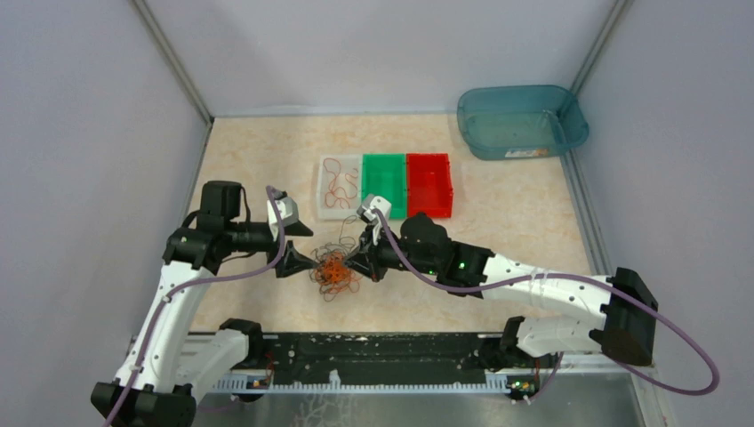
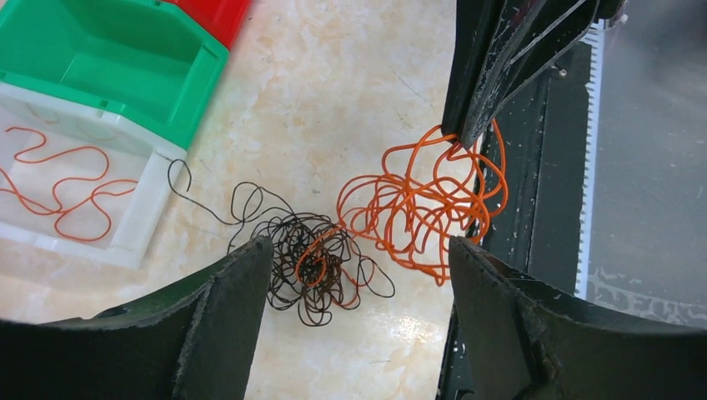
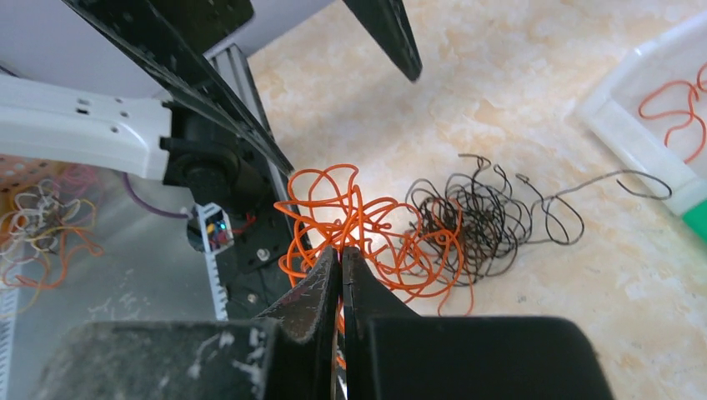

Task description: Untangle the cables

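The cables form one knot between both grippers: an orange bunch (image 2: 417, 200) hanging in the air from my right gripper, hooked into a dark brown-black bunch (image 2: 308, 258). From above the knot (image 1: 333, 269) looks small. My right gripper (image 3: 340, 250) is shut on an orange strand at the edge of the orange bunch (image 3: 350, 212); the dark bunch (image 3: 475, 217) lies just beyond. In the left wrist view its fingers (image 2: 475, 108) pinch that strand from above. My left gripper (image 2: 358, 243) stands wide open over the knot, holding nothing. From above, the left gripper (image 1: 298, 262) faces the right gripper (image 1: 356, 261).
Behind the knot stand a white tray (image 1: 325, 210) holding one loose orange cable (image 2: 58, 187), a green bin (image 1: 384, 182) and a red bin (image 1: 429, 182). A blue tub (image 1: 520, 120) stands at the back right. A black rail (image 1: 373, 351) runs along the near table edge.
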Motion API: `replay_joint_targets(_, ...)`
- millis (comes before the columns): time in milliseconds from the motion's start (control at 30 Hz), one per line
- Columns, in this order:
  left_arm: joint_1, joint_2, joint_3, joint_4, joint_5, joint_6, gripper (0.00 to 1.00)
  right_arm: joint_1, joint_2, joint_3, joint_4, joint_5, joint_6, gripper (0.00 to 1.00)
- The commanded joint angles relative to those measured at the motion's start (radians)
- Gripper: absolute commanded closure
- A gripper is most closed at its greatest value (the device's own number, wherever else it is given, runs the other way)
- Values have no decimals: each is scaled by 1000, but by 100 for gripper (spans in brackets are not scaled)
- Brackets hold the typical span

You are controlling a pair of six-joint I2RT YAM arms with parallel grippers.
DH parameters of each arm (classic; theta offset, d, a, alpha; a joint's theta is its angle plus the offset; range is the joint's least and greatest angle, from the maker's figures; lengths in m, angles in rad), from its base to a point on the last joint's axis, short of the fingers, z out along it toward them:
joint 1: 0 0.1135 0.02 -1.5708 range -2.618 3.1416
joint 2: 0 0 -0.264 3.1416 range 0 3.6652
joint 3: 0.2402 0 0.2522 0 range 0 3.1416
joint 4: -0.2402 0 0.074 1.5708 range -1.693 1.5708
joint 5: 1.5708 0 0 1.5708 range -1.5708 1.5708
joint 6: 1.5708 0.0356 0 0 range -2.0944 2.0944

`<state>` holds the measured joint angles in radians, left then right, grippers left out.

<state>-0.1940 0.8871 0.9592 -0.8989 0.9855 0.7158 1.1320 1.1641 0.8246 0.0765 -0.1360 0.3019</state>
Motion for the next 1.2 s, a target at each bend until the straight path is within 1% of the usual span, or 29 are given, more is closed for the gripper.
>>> replay_joint_targets(0, -2, 3, 30, -33, 81, 33, 19, 12, 27, 99, 70, -51, 21, 100)
replay_joint_targets(133, -6, 24, 33, -93, 84, 81, 26, 11, 27, 113, 86, -34, 25, 100)
replay_joint_targets(200, -5, 34, 29, -128, 84, 112, 27, 11, 20, 112, 93, -23, 21, 100)
replay_joint_targets(300, -5, 29, 15, -143, 80, 119, 29, 11, 21, 117, 89, -22, 17, 100)
replay_joint_targets(367, -5, 22, 9, -139, 79, 120, 36, 12, 25, 117, 85, -23, 17, 100)
replay_joint_targets(433, -5, 19, 2, -132, 87, 121, 47, 10, 26, 112, 91, -29, 22, 100)
replay_joint_targets(467, -5, 22, 0, -130, 92, 120, 50, 11, 25, 108, 96, -32, 25, 100)
replay_joint_targets(500, -5, 24, -2, -129, 98, 119, 52, 11, 25, 108, 99, -32, 29, 100)
replay_joint_targets(633, -7, 36, -10, -114, 133, 105, 52, 11, 29, 116, 111, -44, 42, 100)
replay_joint_targets(767, -8, 34, -18, -58, 163, 51, 46, 12, 38, 125, 118, -56, 54, 100)
replay_joint_targets(800, -8, 31, -19, -42, 165, 39, 46, 12, 39, 121, 125, -56, 59, 100)
replay_joint_targets(833, -9, 29, -18, -32, 167, 29, 47, 11, 37, 118, 133, -57, 63, 100)
replay_joint_targets(900, -9, 30, -15, -22, 171, 23, 54, 10, 36, 112, 148, -56, 70, 100)
replay_joint_targets(967, -9, 33, -12, -18, 177, 16, 63, 10, 38, 111, 159, -58, 76, 100)
replay_joint_targets(1100, -9, 32, 3, 10, 167, -5, 90, 11, 37, 106, 177, -51, 84, 100)
replay_joint_targets(1167, -9, 28, 9, 18, 147, -9, 100, 10, 34, 103, 178, -42, 85, 100)
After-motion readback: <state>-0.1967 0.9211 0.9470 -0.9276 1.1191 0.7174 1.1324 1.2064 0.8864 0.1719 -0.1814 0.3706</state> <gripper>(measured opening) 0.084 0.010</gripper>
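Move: About 5 cm to the left hand's right, 3 cm back and 4 cm lower, the orange tangle hangs from the right hand's shut fingers. From the right hand it lies about 2 cm left, 1 cm back and 4 cm down. The black tangle lies on the table some 19 cm below the left hand, 2 cm ahead and 3 cm right. The white tray is about 17 cm ahead of that hand, 3 cm right and 18 cm down. Drawing back about 2 cm and easing roughly 1 cm right to the orange tangle, the left hand dips slightly, comes level again, and closes its nearly wide-open fingers almost fully, pinching orange strands right beside the right fingertips. The right hand keeps its pinch on the tangle and carries it up about 3.5 cm and 2 cm left towards the left fingers. ##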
